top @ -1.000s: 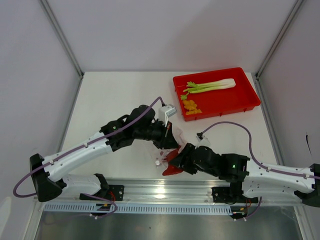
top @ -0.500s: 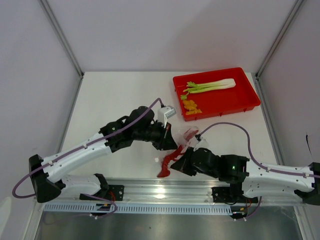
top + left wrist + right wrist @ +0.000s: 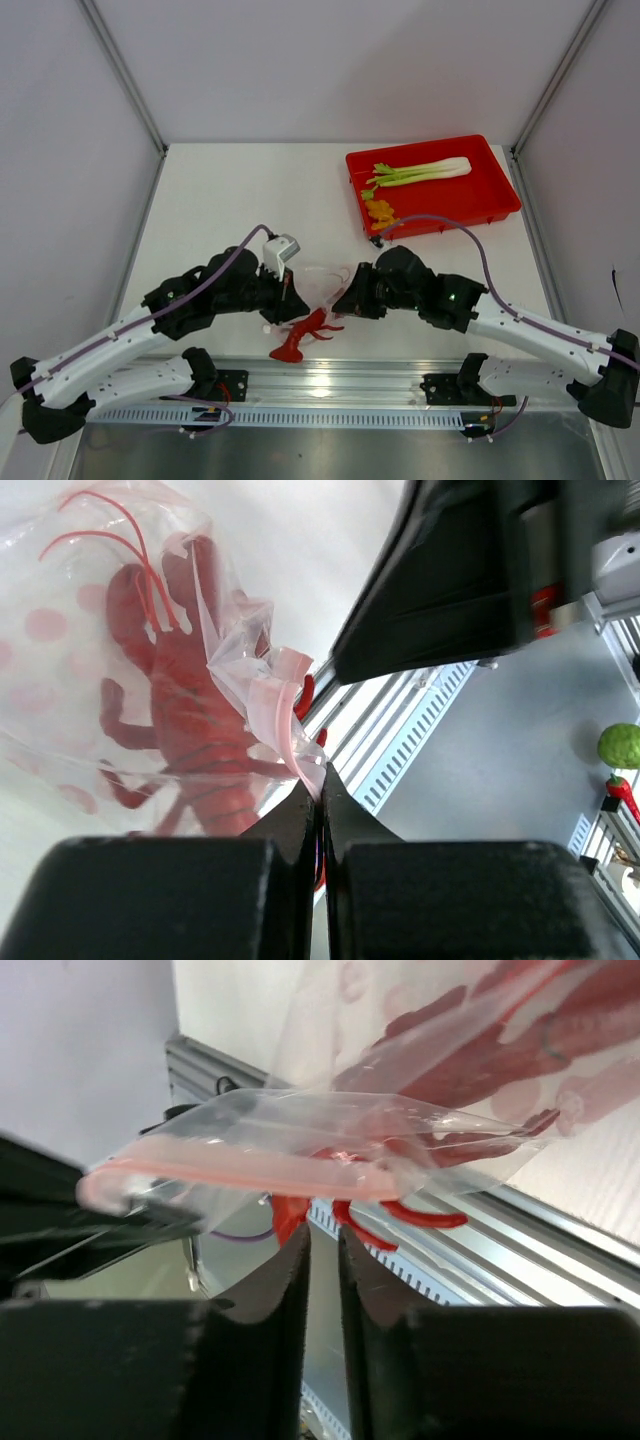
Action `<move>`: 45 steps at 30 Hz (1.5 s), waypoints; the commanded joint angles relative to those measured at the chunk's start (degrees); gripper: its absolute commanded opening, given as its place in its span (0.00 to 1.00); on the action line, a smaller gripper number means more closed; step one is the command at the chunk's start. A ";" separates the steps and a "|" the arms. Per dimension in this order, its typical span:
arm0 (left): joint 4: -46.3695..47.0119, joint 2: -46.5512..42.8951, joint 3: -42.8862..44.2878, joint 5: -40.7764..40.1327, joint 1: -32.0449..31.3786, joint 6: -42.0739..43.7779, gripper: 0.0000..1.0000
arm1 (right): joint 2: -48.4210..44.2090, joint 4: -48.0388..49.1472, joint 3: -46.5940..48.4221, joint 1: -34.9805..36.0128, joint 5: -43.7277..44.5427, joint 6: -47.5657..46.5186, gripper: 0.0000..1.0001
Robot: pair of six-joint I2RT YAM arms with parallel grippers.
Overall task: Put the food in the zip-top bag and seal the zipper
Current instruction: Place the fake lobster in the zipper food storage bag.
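Note:
The clear zip-top bag point(image 3: 322, 285) hangs between my two grippers near the table's front edge. My left gripper point(image 3: 290, 295) is shut on a corner of its pinkish rim point(image 3: 285, 720). The dark red spiky piece point(image 3: 298, 338) shows through the plastic point(image 3: 190, 730) below the bag's mouth. My right gripper point(image 3: 322, 1240) stands slightly open just under the zipper point(image 3: 240, 1175), with nothing between its fingers. The green stalk point(image 3: 425, 172) and the yellow-orange pieces point(image 3: 381, 213) lie in the red tray.
The red tray point(image 3: 460, 200) sits at the back right of the white table. An aluminium rail point(image 3: 330, 375) runs along the front edge, right below the bag. Past that edge, a green fruit point(image 3: 620, 745) lies lower down.
The left gripper has drawn the bag left and toward the front edge, and the red piece went with it. The right gripper is less open than before and has stayed at the bag's right side.

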 commanded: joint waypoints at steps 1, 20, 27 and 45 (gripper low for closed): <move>-1.70 -2.59 -0.31 -3.78 -0.29 -1.38 0.01 | 0.96 -4.25 6.73 -0.27 -4.23 -9.33 0.26; 0.05 3.12 5.76 -0.09 -0.29 0.29 0.00 | 3.77 -2.24 -1.26 10.28 9.13 -12.60 0.46; 1.28 3.90 6.11 1.67 -0.29 0.21 0.01 | 4.04 1.53 -1.88 8.52 5.52 -10.93 0.54; 17.54 20.25 14.72 15.38 -0.29 -3.92 0.00 | -22.41 -0.82 -14.27 15.99 9.63 5.15 0.70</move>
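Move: The lobster, claws in the bag and tail out of the mouth, has its middle about 5 cm back, 5 cm to the left and 6 cm below the right fingers, which hold nothing. Its tail fan is some 8 cm back and 9 cm left of them, while the bag body lies 4 cm ahead and 3 cm left. The left fingers grip the bag's rim, with the lobster's middle about 5 cm back, straight in line sideways and some 9 cm below. The right hand hops up off its place by the bag mouth, swings back and dips some 8 cm, comes a little forward at the low point, then climbs and draws back again, ending about 9 cm nearer its base and 3 cm to the right, with the fingers spreading from nearly shut to wide open around the line of the lobster's tail. The left hand keeps its shut pinch on the bag's rim, bobs about a centimetre, then late on carries the rim roughly 9 cm to the right and a little up, towards where the right hand's open fingers arrive. ##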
